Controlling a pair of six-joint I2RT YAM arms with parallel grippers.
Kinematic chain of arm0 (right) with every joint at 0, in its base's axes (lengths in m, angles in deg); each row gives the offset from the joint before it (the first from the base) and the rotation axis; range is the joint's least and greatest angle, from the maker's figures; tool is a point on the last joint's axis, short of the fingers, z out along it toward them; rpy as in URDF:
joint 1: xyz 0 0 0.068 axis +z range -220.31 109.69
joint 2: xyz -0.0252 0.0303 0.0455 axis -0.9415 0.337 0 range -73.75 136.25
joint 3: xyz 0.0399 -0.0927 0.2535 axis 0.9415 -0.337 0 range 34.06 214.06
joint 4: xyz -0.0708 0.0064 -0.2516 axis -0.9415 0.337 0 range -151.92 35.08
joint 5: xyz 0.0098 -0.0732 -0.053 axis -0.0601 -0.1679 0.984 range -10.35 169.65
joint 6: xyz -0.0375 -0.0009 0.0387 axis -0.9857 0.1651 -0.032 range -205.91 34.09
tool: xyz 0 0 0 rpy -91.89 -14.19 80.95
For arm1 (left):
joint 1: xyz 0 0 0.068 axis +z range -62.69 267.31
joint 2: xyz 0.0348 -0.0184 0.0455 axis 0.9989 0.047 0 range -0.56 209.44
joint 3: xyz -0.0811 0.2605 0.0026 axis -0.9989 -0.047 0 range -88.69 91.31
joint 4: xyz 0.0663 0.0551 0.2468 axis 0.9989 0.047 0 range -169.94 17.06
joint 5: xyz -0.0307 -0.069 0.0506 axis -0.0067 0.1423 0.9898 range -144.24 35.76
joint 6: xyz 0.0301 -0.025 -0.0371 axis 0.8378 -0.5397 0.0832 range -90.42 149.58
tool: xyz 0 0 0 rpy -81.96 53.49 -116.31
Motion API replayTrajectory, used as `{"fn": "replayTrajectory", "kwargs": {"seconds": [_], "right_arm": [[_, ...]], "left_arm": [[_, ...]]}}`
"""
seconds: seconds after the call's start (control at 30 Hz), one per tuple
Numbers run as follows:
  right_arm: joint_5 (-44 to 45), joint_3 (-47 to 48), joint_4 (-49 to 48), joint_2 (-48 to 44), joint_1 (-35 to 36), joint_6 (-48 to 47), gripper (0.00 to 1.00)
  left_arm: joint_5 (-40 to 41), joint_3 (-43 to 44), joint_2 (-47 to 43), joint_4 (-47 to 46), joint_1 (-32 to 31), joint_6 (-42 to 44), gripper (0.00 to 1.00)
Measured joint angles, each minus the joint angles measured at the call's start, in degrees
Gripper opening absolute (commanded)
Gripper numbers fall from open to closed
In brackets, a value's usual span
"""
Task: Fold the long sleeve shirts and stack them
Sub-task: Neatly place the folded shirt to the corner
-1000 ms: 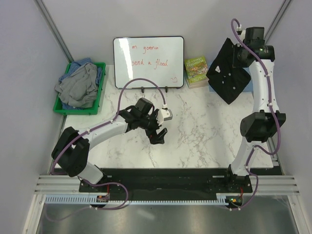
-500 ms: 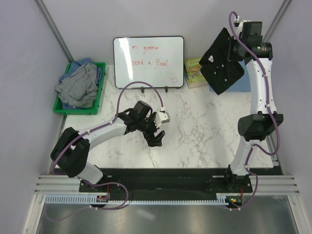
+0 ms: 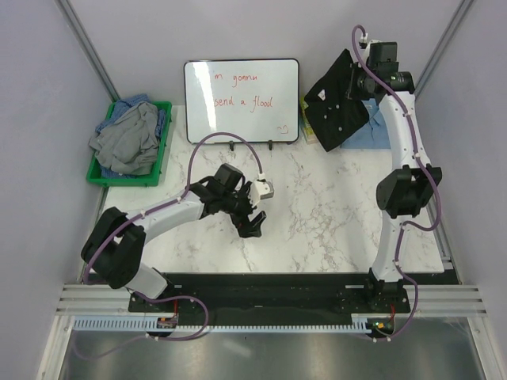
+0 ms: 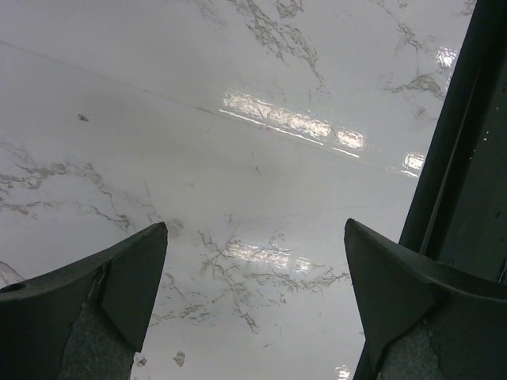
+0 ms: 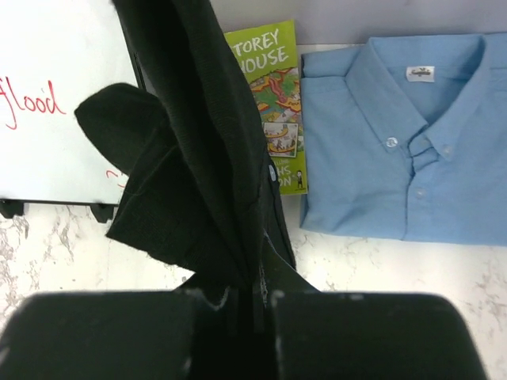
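High at the back right, my right gripper (image 3: 354,79) is shut on the black long sleeve shirt (image 3: 336,101), which hangs in the air with small pale buttons showing. In the right wrist view the black shirt (image 5: 206,158) drapes from the closed jaws of the right gripper (image 5: 257,297). Under it a folded light blue shirt (image 5: 396,150) with a collar lies flat on the table, also seen as the light blue shirt (image 3: 379,131). More shirts, grey and blue (image 3: 128,138), are heaped at the left. My left gripper (image 3: 252,223) hovers open over bare marble, nothing between its fingers (image 4: 127,277).
A green bin (image 3: 162,150) at the back left holds the heaped shirts. A whiteboard (image 3: 242,89) with red writing stands at the back centre. A green-covered book (image 5: 273,103) lies between the whiteboard and the blue shirt. A black rail (image 4: 467,158) edges the table's front.
My right arm has swung the hanging black shirt to the left, now partly over the book. The left gripper drifted slightly left, still open.
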Motion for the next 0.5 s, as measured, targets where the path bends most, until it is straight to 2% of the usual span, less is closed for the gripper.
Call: {"fn": "replayTrajectory", "kwargs": {"seconds": [0.27,0.5], "right_arm": [[-1.0,0.3,-4.0,3.6,-0.9,2.6,0.0],[-1.8,0.3,-7.3,6.9,-5.0,5.4,0.0]], "left_arm": [[0.0,-0.6,-0.4,0.0,0.1,0.0,0.99],[0.0,-0.6,-0.4,0.0,0.6,0.0,0.99]]}}
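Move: Your right hand already pinches the folded black shirt by one edge, with the rest hanging to its left. The folded blue shirt in the corner lies about 10 cm to this hand's right, some 6 cm ahead and 26 cm below. The book is roughly 6 cm left and 7 cm ahead, 24 cm below; the whiteboard's middle is about 32 cm left and 9 cm ahead, 18 cm below. From the left hand, the blue shirt lies about 33 cm ahead, 39 cm right and 6 cm below. Keep the right gripper shut on the black shirt's edge and bring it forward and down, about 4 cm each way, towards the blue shirt. Partway through, swing it right by another 4 cm or so, away from the book's side, turning the hand slightly clockwise, some 5 to 10 degrees. ##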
